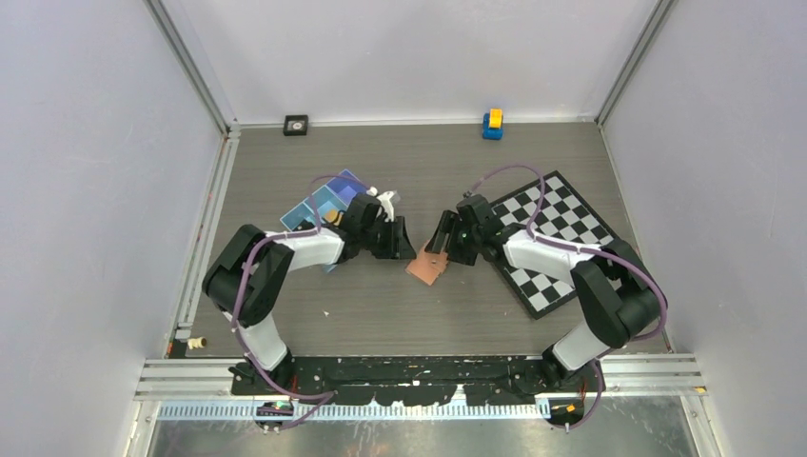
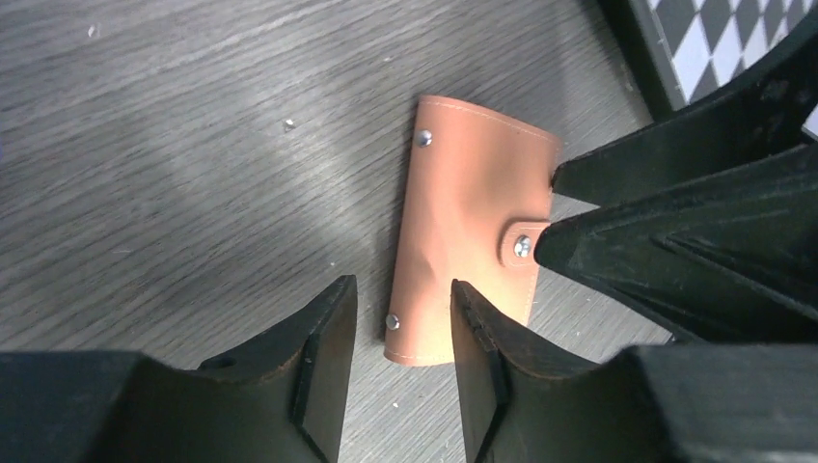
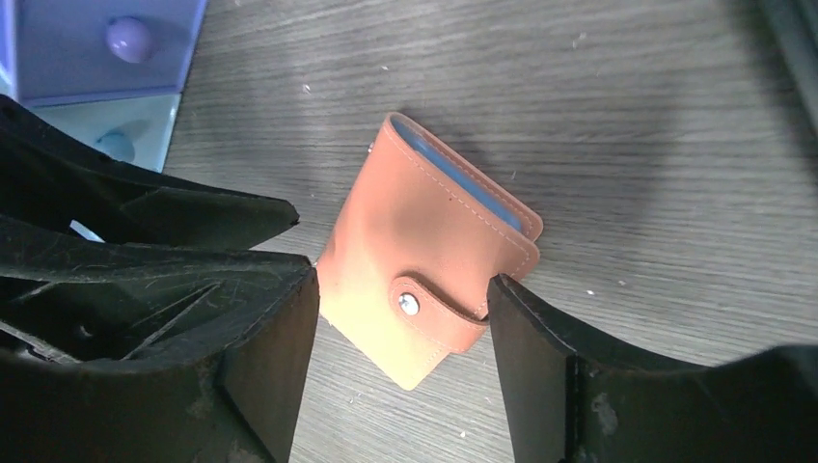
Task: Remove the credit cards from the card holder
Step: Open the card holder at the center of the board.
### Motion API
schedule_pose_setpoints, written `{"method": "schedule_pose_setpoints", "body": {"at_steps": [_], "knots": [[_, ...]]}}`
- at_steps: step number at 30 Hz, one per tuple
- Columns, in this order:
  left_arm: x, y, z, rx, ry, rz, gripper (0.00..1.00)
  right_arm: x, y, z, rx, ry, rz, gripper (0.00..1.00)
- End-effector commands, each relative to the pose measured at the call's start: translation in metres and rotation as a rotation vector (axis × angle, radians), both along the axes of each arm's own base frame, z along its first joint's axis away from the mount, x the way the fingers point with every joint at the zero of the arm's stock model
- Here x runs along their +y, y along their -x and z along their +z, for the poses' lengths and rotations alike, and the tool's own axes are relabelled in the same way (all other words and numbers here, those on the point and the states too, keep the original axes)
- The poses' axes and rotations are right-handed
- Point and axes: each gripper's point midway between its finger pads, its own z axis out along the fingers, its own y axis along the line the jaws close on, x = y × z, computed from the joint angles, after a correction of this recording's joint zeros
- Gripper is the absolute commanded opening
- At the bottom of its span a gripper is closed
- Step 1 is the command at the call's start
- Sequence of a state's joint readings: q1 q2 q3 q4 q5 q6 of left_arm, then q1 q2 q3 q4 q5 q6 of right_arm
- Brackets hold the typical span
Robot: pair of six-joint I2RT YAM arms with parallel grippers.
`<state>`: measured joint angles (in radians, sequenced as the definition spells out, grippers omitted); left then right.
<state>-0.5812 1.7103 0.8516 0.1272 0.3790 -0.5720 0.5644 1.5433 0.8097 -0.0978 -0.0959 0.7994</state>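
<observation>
The tan card holder [image 1: 427, 268] lies snapped shut on the table between both arms. Its stud and strap show in the wrist views [image 2: 473, 241] [image 3: 415, 241]. The credit cards are hidden inside; only a blue-grey strip [image 3: 473, 188] shows at the holder's open edge. My left gripper [image 1: 404, 246] [image 2: 400, 285] is open just above the holder's near corner, gripping nothing. My right gripper [image 1: 440, 246] [image 3: 403, 282] is open wide, its jaws straddling the strap corner without clamping it. Each gripper's fingers [image 2: 675, 164] [image 3: 193, 217] show in the other's wrist view.
A blue compartment tray [image 1: 328, 205] [image 3: 96, 48] sits behind the left gripper. A checkered board [image 1: 557, 238] lies under the right arm. A blue and yellow block [image 1: 492, 124] and a small black square [image 1: 296, 125] stand at the back wall.
</observation>
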Motion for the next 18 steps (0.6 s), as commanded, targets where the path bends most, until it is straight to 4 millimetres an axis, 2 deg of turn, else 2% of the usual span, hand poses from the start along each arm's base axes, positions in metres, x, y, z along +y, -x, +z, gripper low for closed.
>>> {"method": "schedule_pose_setpoints", "body": {"at_steps": [1, 9, 16, 18], "knots": [[-0.007, 0.005, -0.008, 0.083, -0.003, -0.023, 0.43, 0.006, -0.003, -0.005, 0.051, -0.033, -0.069, 0.67], [-0.023, 0.015, -0.015, 0.192, 0.073, -0.064, 0.44, -0.003, -0.005, -0.013, 0.056, 0.02, -0.098, 0.56], [-0.032, 0.022, -0.014, 0.241, 0.135, -0.094, 0.42, 0.01, -0.006, -0.026, 0.078, -0.024, -0.061, 0.47], [-0.035, 0.023, -0.01, 0.245, 0.159, -0.105, 0.39, 0.012, -0.006, -0.028, 0.09, -0.038, -0.057, 0.46]]}}
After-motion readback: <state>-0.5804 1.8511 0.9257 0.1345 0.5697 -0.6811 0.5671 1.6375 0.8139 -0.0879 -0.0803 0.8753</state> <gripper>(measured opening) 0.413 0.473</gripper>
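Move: The card holder's middle lies some 4 cm to the right of the left hand, 1 cm back and about 3 cm lower. From the right hand it is about 2 cm to the left, 1 cm back and 4 cm below. The blue tray is centred around 16 cm left of the left hand and 8 cm farther out; the chessboard's middle is some 23 cm right of the right hand and 3 cm ahead, both roughly 5 cm down. Both hands come onto the card holder from opposite sides: the left fingers, their gap hardly changed, straddle its left part after dropping just over 1 cm and then travelling nearly 3 cm right and a little back, tipping down about 10 degrees. The right hand sinks about 3 cm while its fingers close partway around the clasp-side edge. ##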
